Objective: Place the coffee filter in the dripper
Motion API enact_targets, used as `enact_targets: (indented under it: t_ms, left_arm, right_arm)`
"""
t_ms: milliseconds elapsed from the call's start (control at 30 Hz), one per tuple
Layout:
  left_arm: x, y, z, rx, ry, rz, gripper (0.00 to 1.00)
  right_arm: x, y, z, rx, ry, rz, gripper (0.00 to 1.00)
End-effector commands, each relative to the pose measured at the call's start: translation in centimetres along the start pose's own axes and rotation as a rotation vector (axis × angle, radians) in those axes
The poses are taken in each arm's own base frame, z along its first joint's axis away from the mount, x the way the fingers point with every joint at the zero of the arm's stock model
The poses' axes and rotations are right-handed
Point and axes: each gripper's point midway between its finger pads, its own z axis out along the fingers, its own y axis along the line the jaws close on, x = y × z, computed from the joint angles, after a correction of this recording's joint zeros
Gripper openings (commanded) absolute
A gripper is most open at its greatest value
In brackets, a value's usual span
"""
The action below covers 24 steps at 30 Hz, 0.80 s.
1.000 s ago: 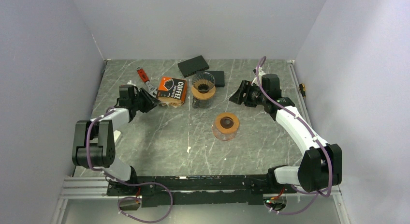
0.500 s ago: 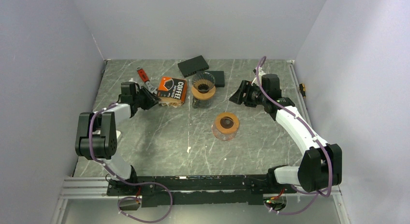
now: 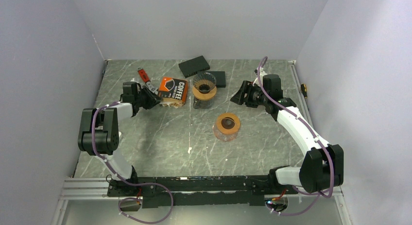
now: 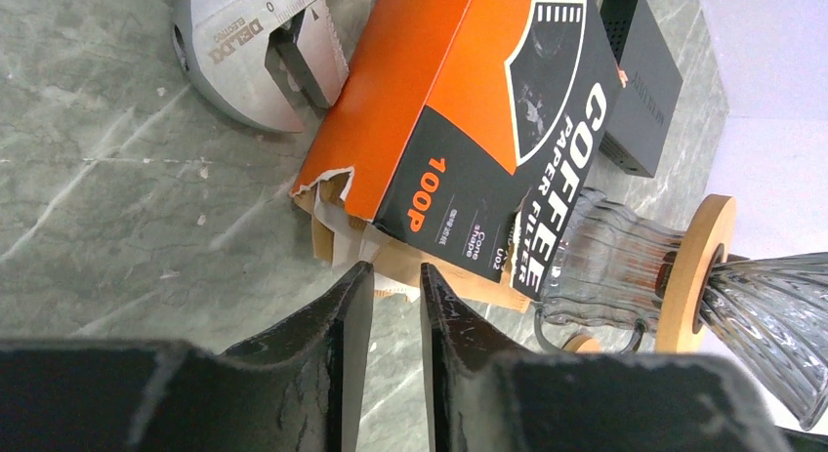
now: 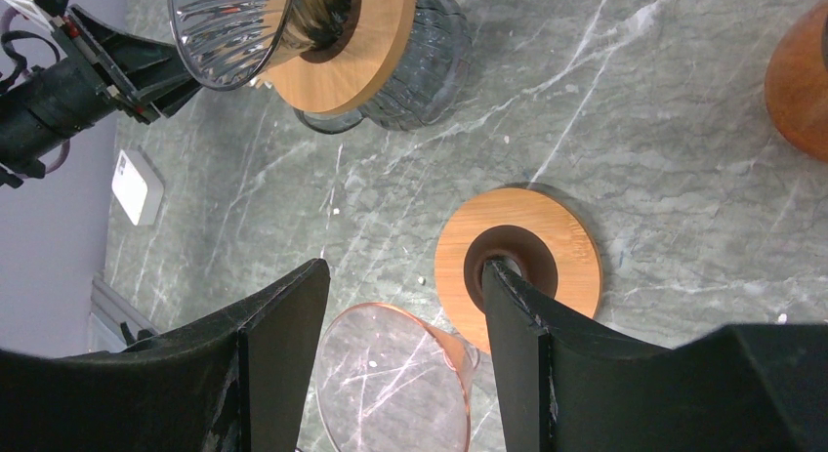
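Observation:
The orange and black coffee filter box (image 3: 173, 90) (image 4: 469, 130) lies on the table. Its torn end faces my left gripper, and pale paper filters (image 4: 386, 262) stick out of it. The left gripper (image 3: 149, 99) (image 4: 393, 281) is open by a narrow gap, its tips right at the filters' edge, and bare table shows between the fingers. A grey glass dripper (image 3: 204, 84) (image 4: 771, 296) (image 5: 283, 27) with a wooden collar stands on a glass server. A pinkish dripper (image 3: 227, 126) (image 5: 400, 374) lies on its side. The right gripper (image 3: 243, 95) (image 5: 405, 276) hangs open above it, holding nothing.
A silver adjustable wrench (image 3: 148, 84) (image 4: 249, 52) with a red handle lies left of the box. Two black boxes (image 3: 194, 66) (image 3: 218, 78) sit behind the grey dripper. Grey walls close in the table on three sides.
The left gripper's jaws have narrowed a little at the box's torn end, and the left arm's elbow has swung farther up the table. The right arm has not moved.

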Motion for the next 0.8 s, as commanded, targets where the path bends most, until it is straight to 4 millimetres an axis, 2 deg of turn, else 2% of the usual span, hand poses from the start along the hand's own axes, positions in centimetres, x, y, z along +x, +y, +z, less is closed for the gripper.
enact_targets:
  t_ms: [0,100,300,567,767]
  left_arm:
    - [-1.8,-2.2,0.0,0.076,-0.05,0.012,0.28]
    - [-2.0,-2.4,-0.2,0.081,-0.064,0.016,0.22]
    - [-2.1,-2.5,-0.7,0.086,-0.08,0.021,0.0]
    - [-1.5,-2.7,-1.9,0.099,-0.087,0.019,0.0]
    - [-0.6,-2.9,-4.0,0.102,-0.095,0.013,0.0]
  right_arm:
    - [-1.6,0.8,-0.6,-0.022,-0.058,-0.035,0.63]
    - [-1.6,0.8,-0.7,-0.022,-0.057,-0.034,0.63]
    - [-1.6,0.9,-0.7,-0.023,-0.059,-0.035,0.63]
    - [-1.7,0.9,-0.8,-0.023,-0.061,-0.035,0.63]
    - [-1.9,1.3,-1.0,-0.035,-0.067,-0.035,0.63]
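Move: The mouth of the coffee-filter box, with its loose paper edges sticking out, is right at the left fingertips: about 1 cm ahead, 2 cm right and 2 cm below. The box's middle lies some 5 cm ahead and 7 cm right. The wrench head is about 4 cm ahead and 3 cm left, the dripper on its carafe roughly 21 cm right, level fore and aft and 13 cm above. From the right hand those paper edges lie about 30 cm left, 6 cm ahead and 13 cm below. Ease the left gripper barely forward into the loose paper edges at the box mouth and shut the part-open fingers fully there, to pinch a coffee filter. Then, keeping them shut, draw back about 2 cm from the box mouth while rising a little over 1 cm, the fingertips tipping up only slightly. ##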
